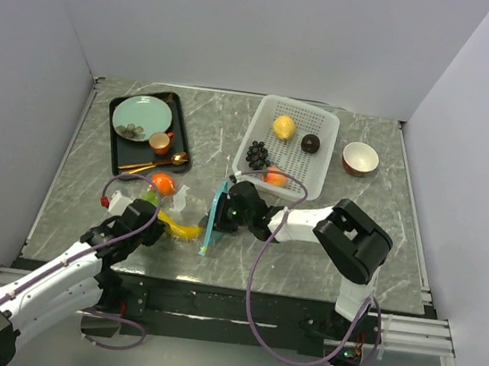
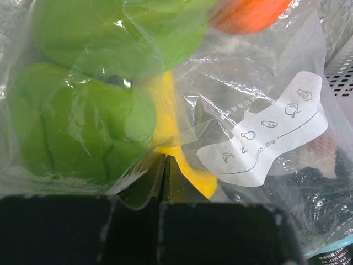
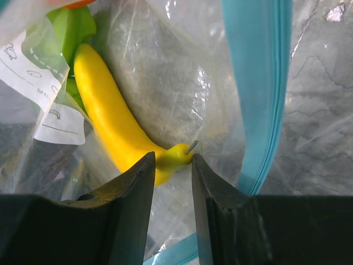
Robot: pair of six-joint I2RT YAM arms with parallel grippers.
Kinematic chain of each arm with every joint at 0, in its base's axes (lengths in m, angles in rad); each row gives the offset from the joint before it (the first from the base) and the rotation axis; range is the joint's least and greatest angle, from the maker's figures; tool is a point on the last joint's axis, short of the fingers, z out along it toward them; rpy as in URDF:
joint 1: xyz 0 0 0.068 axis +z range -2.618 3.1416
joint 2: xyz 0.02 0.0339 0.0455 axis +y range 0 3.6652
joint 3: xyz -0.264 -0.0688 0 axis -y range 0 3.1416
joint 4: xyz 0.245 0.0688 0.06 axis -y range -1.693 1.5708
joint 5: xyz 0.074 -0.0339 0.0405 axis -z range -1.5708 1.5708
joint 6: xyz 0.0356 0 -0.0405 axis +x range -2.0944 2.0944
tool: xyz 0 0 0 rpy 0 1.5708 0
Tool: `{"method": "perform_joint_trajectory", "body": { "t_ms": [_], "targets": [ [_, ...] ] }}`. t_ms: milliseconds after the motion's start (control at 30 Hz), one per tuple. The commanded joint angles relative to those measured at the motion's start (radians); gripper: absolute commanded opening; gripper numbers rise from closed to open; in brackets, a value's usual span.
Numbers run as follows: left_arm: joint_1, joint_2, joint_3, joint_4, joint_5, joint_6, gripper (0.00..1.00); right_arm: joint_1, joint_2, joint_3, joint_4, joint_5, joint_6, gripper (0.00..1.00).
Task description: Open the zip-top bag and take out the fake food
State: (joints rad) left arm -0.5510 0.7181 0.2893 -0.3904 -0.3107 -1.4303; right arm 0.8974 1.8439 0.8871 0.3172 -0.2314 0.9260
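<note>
The clear zip-top bag [image 1: 189,207] lies between my arms, its teal zipper edge [image 1: 213,220] raised and open toward the right arm. Inside it are a yellow banana [image 3: 110,116], green fruit [image 2: 77,121] and an orange [image 2: 248,14]. My right gripper [image 3: 172,160] reaches through the zipper mouth [image 3: 256,83], its fingers touching both sides of the banana's stem end. My left gripper [image 2: 166,160] is shut, pinching the bag's film at the far end. A lemon [image 1: 283,127], dark ball [image 1: 311,143], grapes [image 1: 257,156] and peach [image 1: 274,177] lie in the white basket [image 1: 314,170].
A black tray [image 1: 118,153] at the back left carries a teal plate, a small orange cup [image 1: 159,143] and a gold spoon [image 1: 152,167]. A red-and-white bowl [image 1: 359,158] stands right of the basket. White walls enclose the marble table.
</note>
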Motion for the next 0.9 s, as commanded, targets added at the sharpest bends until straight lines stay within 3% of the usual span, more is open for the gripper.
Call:
{"method": "perform_joint_trajectory", "body": {
  "t_ms": [0,433,633,767,867],
  "targets": [
    [-0.004,0.02,-0.024,-0.044,0.041,0.01,0.01,0.006,-0.035,-0.016,0.123,-0.072,0.046,0.38],
    [-0.004,0.027,-0.022,-0.019,0.051,0.018,0.01,0.008,-0.011,0.016,0.166,-0.114,0.074,0.39],
    [-0.004,0.004,0.001,-0.06,0.025,0.033,0.01,0.008,-0.054,0.009,0.132,-0.062,0.047,0.11],
    [-0.004,-0.034,0.059,-0.128,-0.042,0.054,0.24,0.008,-0.098,-0.004,0.1,-0.022,0.004,0.05],
    [-0.004,-0.052,0.096,-0.174,-0.097,0.065,0.3,0.006,-0.132,-0.011,0.076,0.009,-0.019,0.02]
  ]
}}
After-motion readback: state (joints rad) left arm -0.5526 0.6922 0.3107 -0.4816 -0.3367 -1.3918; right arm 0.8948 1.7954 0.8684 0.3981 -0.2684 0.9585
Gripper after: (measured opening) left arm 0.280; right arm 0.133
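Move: The banana's stem end sits right at the right hand's open fingertips; its middle is about 7 cm to the left, level fore-and-aft and roughly 2 cm lower. A green pepper lies near its far end, some 15 cm left and 6 cm ahead of the right hand, with the orange-red fruit 12 cm left and 10 cm ahead. From the left hand, the banana's middle is about 4 cm to the right, 1 cm ahead and 3 cm below. The banana's stem end is pinched inside the bag: the right hand hovers nearly still there, narrows its fingers onto the tip and then rises about 3 cm, tilting slightly. As it lifts, the left hand, until then steady with shut fingers on the bag film, opens partway and eases about 1 cm left and back, letting go of the film. ##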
